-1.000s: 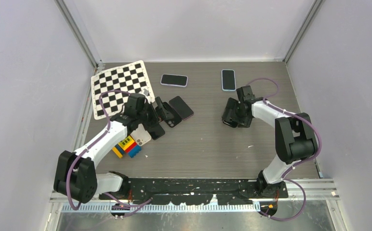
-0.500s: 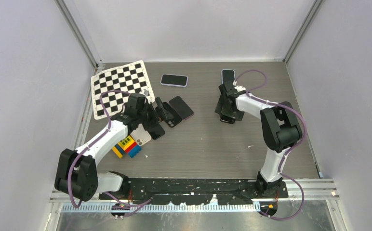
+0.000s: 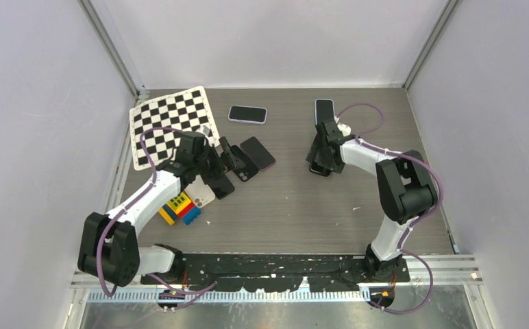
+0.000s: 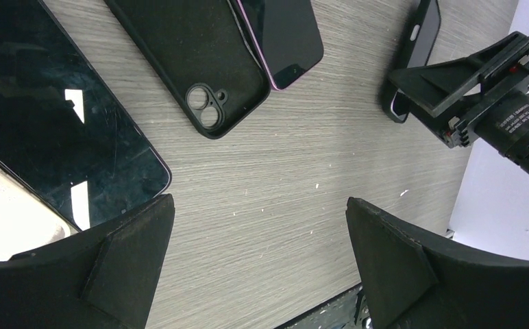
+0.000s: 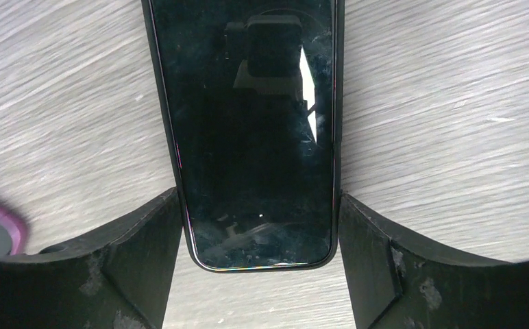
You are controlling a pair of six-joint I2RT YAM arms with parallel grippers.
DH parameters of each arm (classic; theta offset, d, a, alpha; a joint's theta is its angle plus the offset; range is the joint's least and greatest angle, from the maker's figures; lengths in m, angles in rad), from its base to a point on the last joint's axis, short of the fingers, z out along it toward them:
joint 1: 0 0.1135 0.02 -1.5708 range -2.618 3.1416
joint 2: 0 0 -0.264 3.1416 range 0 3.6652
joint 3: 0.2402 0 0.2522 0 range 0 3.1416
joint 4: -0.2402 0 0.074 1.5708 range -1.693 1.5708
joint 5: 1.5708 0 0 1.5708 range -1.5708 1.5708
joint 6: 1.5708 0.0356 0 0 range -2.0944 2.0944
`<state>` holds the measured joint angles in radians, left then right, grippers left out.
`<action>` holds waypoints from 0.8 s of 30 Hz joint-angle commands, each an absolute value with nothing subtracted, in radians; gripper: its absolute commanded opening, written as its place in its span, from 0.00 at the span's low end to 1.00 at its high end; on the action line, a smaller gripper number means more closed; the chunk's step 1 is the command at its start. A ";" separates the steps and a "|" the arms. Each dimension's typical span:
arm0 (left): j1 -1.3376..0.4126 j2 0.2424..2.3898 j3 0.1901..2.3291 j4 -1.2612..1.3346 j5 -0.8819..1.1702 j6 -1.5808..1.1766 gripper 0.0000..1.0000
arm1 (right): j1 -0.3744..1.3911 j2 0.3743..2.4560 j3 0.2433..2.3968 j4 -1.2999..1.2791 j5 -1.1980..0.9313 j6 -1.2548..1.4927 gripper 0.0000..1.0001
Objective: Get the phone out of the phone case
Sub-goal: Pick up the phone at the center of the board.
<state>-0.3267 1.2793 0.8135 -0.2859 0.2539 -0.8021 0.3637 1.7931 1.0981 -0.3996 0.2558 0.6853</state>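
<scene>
A phone (image 5: 255,103) with a dark screen lies face up on the table in a thin black phone case (image 5: 338,82). In the top view its far end (image 3: 324,108) sticks out beyond my right gripper (image 3: 323,129). My right gripper (image 5: 259,197) straddles the phone's near end. Its fingertips (image 5: 169,219) touch the case's two long sides, and the phone stays flat on the table. My left gripper (image 4: 258,200) hangs wide open over bare table beside the left cluster (image 3: 214,175), holding nothing.
An empty black case (image 4: 193,62), a purple-edged phone (image 4: 282,41) and a bare black phone (image 4: 56,116) lie by the left gripper. A lilac-cased phone (image 3: 247,114), a checkerboard (image 3: 171,123), a white phone back (image 3: 201,195) and toy bricks (image 3: 179,208) lie on the left half.
My right gripper shifted a little at the cased phone, and its jaws narrowed onto the case's sides. The left arm has not moved.
</scene>
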 commanded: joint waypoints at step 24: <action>-0.291 1.390 1.031 -0.292 0.369 -0.958 0.99 | 0.521 1.627 1.037 0.192 -0.521 0.767 0.22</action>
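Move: My right hand already pinches the near end of the cased black phone, its middle some 5 cm ahead. My open left hand, where it is headed, hovers about 32 cm to the left, 8 cm nearer the base and 10 cm higher. From my right hand, the pink-rimmed phone lies about 24 cm left and 6 cm ahead, the empty black case 29 cm left and 2 cm ahead. From my left hand, the held phone is roughly 32 cm right, 13 cm ahead, 11 cm below. I sweep the held phone about 18 cm left towards my open left hand, lifting it some 10 cm, mostly after the sweep has begun, and drawing back slightly. My right wrist rolls its left side up some 40 degrees while swinging counter-clockwise, its grip unchanged. My left hand rises about 6 cm and eases forward, tilting a little, fingers staying wide open. ##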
